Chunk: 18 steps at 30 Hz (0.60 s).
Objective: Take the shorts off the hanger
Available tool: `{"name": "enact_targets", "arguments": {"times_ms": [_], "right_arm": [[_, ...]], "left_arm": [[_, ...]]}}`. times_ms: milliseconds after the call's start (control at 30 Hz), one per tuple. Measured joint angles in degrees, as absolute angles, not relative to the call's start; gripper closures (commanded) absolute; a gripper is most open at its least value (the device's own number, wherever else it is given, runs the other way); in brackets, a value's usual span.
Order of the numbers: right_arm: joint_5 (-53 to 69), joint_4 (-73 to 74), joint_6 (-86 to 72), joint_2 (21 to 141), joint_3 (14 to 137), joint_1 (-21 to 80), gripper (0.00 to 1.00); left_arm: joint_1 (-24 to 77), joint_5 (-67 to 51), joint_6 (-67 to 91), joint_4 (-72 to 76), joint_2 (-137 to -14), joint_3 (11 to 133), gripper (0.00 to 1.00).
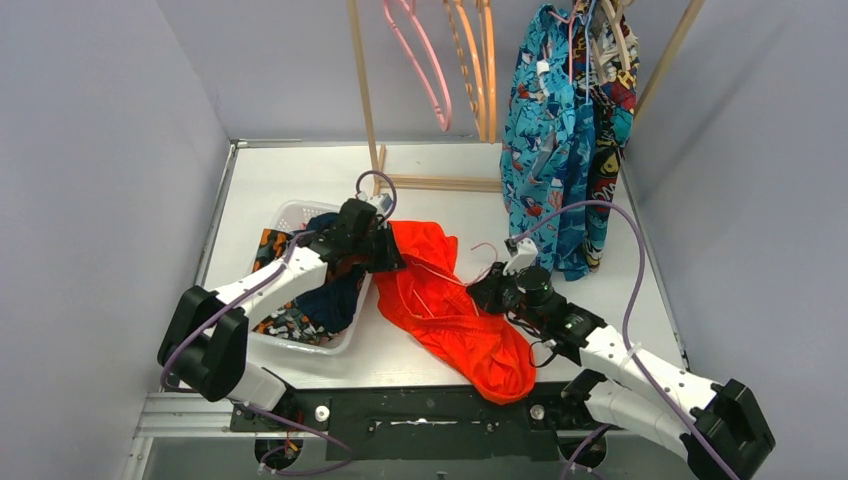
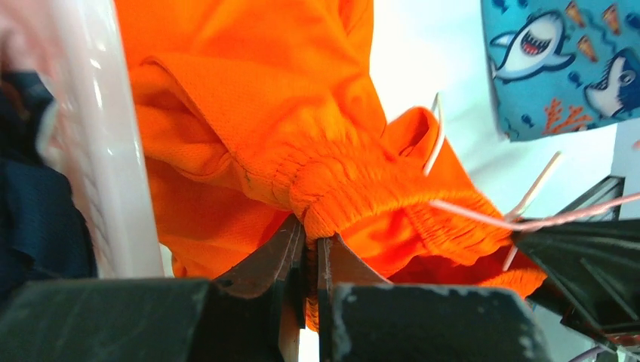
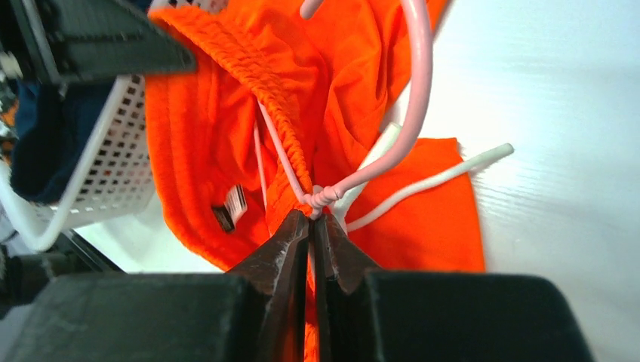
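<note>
The orange-red shorts [image 1: 450,320] lie crumpled on the white table, still threaded on a thin pink wire hanger [image 3: 417,90]. My left gripper [image 2: 311,237] is shut on their elastic waistband [image 2: 362,188] right beside the basket. My right gripper [image 3: 312,219] is shut on the hanger at its twisted neck, over the shorts' middle. From above, the left gripper [image 1: 385,250] sits at the shorts' far-left corner and the right gripper [image 1: 487,290] at their right side. A white drawstring [image 3: 430,181] trails over the cloth.
A white mesh basket [image 1: 300,215] on the left holds navy and printed shorts. A wooden rack [image 1: 365,90] at the back carries empty pink hangers [image 1: 420,60], teal shark-print shorts [image 1: 545,150] and a comic-print pair [image 1: 612,140]. Grey walls close both sides.
</note>
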<state>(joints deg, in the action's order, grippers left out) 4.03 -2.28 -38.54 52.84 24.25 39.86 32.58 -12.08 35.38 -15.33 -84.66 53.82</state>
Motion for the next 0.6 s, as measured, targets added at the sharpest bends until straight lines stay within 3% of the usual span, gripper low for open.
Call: {"name": "enact_targets", "arguments": {"times_ms": [267, 600], "right_arm": [[3.4, 10.7, -31.5, 49.1, 28.8, 43.7, 1.0], [-1.3, 14.3, -30.1, 40.2, 29.3, 45.8, 1.0]], "left_arm": [[31.5, -8.5, 35.2, -19.3, -85.0, 61.1, 1.0], [28.9, -6.0, 33.7, -24.0, -88.4, 63.0, 1.0]]}}
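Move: The left gripper holds the left end of the orange shorts' waistband; the right gripper pinches the pink hanger's neck, about 14 cm to the left gripper's right and 4 cm back, at nearly the same height. The shorts' middle lies some 12 cm back, 10 cm right and 9 cm below the left gripper. The basket's middle is about 17 cm to its left, 3 cm back and 7 cm lower. From the right gripper, the waistband end is roughly 14 cm left and 4 cm ahead. Keep both grippers shut and draw them apart. Bring the left gripper with the waistband about 4 cm forward, first rising, then sinking again as it swings left to the basket's rim. Meanwhile pull the right gripper with the hanger neck back some 3 cm, then lift it, easing slightly right and tipping its fingers up a little. ##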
